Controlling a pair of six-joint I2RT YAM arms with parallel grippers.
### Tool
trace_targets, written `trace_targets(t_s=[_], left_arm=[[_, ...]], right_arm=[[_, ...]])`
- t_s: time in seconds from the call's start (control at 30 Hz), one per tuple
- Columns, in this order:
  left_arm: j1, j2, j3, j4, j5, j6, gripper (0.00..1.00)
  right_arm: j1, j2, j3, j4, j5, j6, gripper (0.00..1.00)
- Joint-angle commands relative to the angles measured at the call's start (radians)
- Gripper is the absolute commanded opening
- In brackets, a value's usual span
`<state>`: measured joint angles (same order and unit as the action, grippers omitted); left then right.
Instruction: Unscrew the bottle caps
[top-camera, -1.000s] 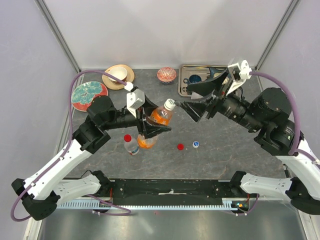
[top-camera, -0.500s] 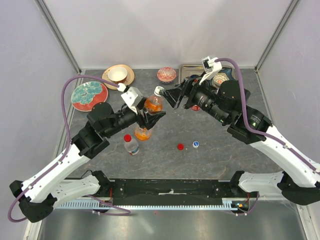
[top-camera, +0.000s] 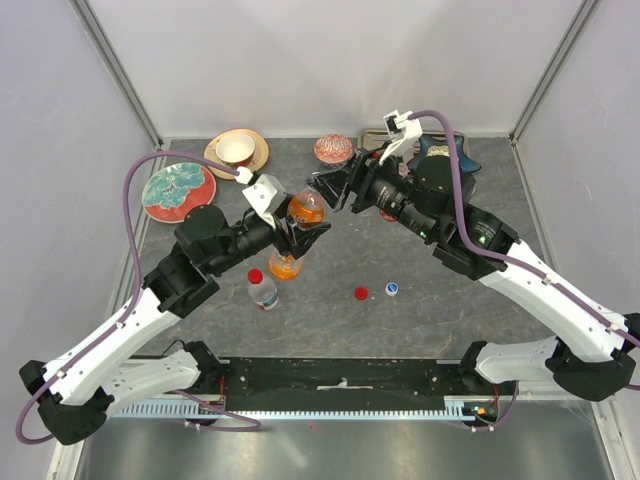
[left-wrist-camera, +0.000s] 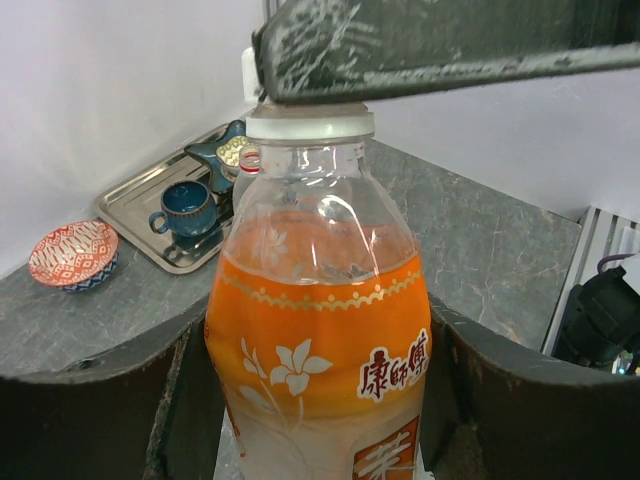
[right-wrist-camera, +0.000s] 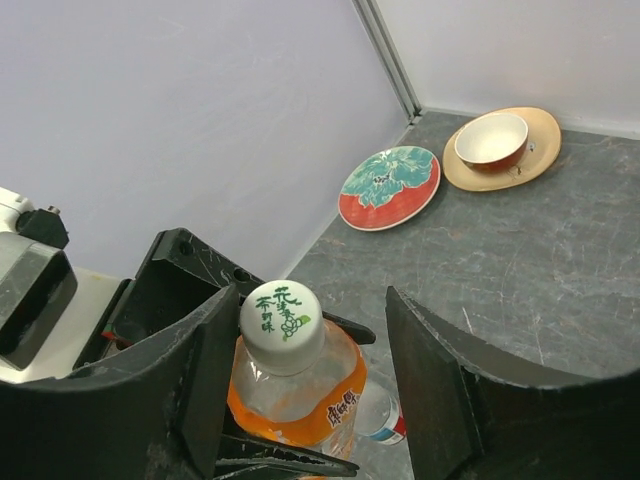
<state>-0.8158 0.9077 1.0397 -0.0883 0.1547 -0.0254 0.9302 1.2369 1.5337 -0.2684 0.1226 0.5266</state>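
My left gripper (top-camera: 298, 234) (left-wrist-camera: 318, 385) is shut on the body of the orange-liquid bottle (top-camera: 306, 209) (left-wrist-camera: 318, 330) and holds it off the table, neck tilted toward the right arm. The bottle's white cap (right-wrist-camera: 282, 325) (left-wrist-camera: 309, 122) has green print. My right gripper (top-camera: 333, 188) (right-wrist-camera: 311, 312) straddles that cap. One of its fingers (right-wrist-camera: 205, 375) touches the cap, the other finger (right-wrist-camera: 425, 385) stands a gap away, so it is open. A clear bottle with a red cap (top-camera: 262, 288) stands on the table below the left arm.
Two loose caps, red (top-camera: 361, 293) and blue-white (top-camera: 391, 289), lie mid-table. A teal-and-red plate (top-camera: 178, 190), a tan plate with a bowl (top-camera: 237, 152) and a patterned bowl (top-camera: 333, 149) sit along the back. A metal tray (left-wrist-camera: 165, 205) holds a blue mug (left-wrist-camera: 187, 208).
The right gripper swung left from near the tray onto the bottle's cap and its jaws narrowed. The left gripper carried the orange bottle slightly up and left, then held still.
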Motion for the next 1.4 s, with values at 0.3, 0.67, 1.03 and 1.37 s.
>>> trace_targets(t_s=[0.3, 0.67, 1.03, 1.37], left_arm=[[-0.006, 0.0, -0.007, 0.047, -0.007, 0.055, 0.43], [-0.006, -0.02, 0.012, 0.059, 0.09, 0.035, 0.43], [0.043, 0.102, 0.134, 0.267, 1.012, -0.393, 0.44], [0.05, 0.149, 0.096, 0.662, 1.191, -0.714, 0.41]], right_arm=[[0.002, -0.001, 0.002, 0.031, -0.032, -0.014, 0.45], [0.002, -0.011, 0.012, -0.021, -0.12, -0.079, 0.0], [-0.008, -0.129, 0.022, -0.104, -0.722, -0.399, 0.0], [-0.01, -0.189, 0.0, -0.077, -1.018, -0.409, 0.0]])
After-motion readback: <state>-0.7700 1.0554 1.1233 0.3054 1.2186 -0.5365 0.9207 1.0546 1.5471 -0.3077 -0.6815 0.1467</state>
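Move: My right fingers stand open around the white cap of the orange bottle, its middle about 1 cm back and 1 cm left of my right hand point, level with it. Far below on the table, the small red-capped bottle is some 14 cm left and 4 cm back of that hand, the loose red cap about 7 cm right and 1 cm back, the blue cap 13 cm right, level ahead. My left hand still grips the bottle's body, the white cap about 10 cm straight above it. I shut my right fingers on the white cap from both sides, then swing both hands back about 16 cm and a little up together, turning them against each other: my right turns the cap some 45 degrees counter-clockwise, rolling as it goes, while my left keeps its grip and turns the bottle about 60 degrees clockwise. ##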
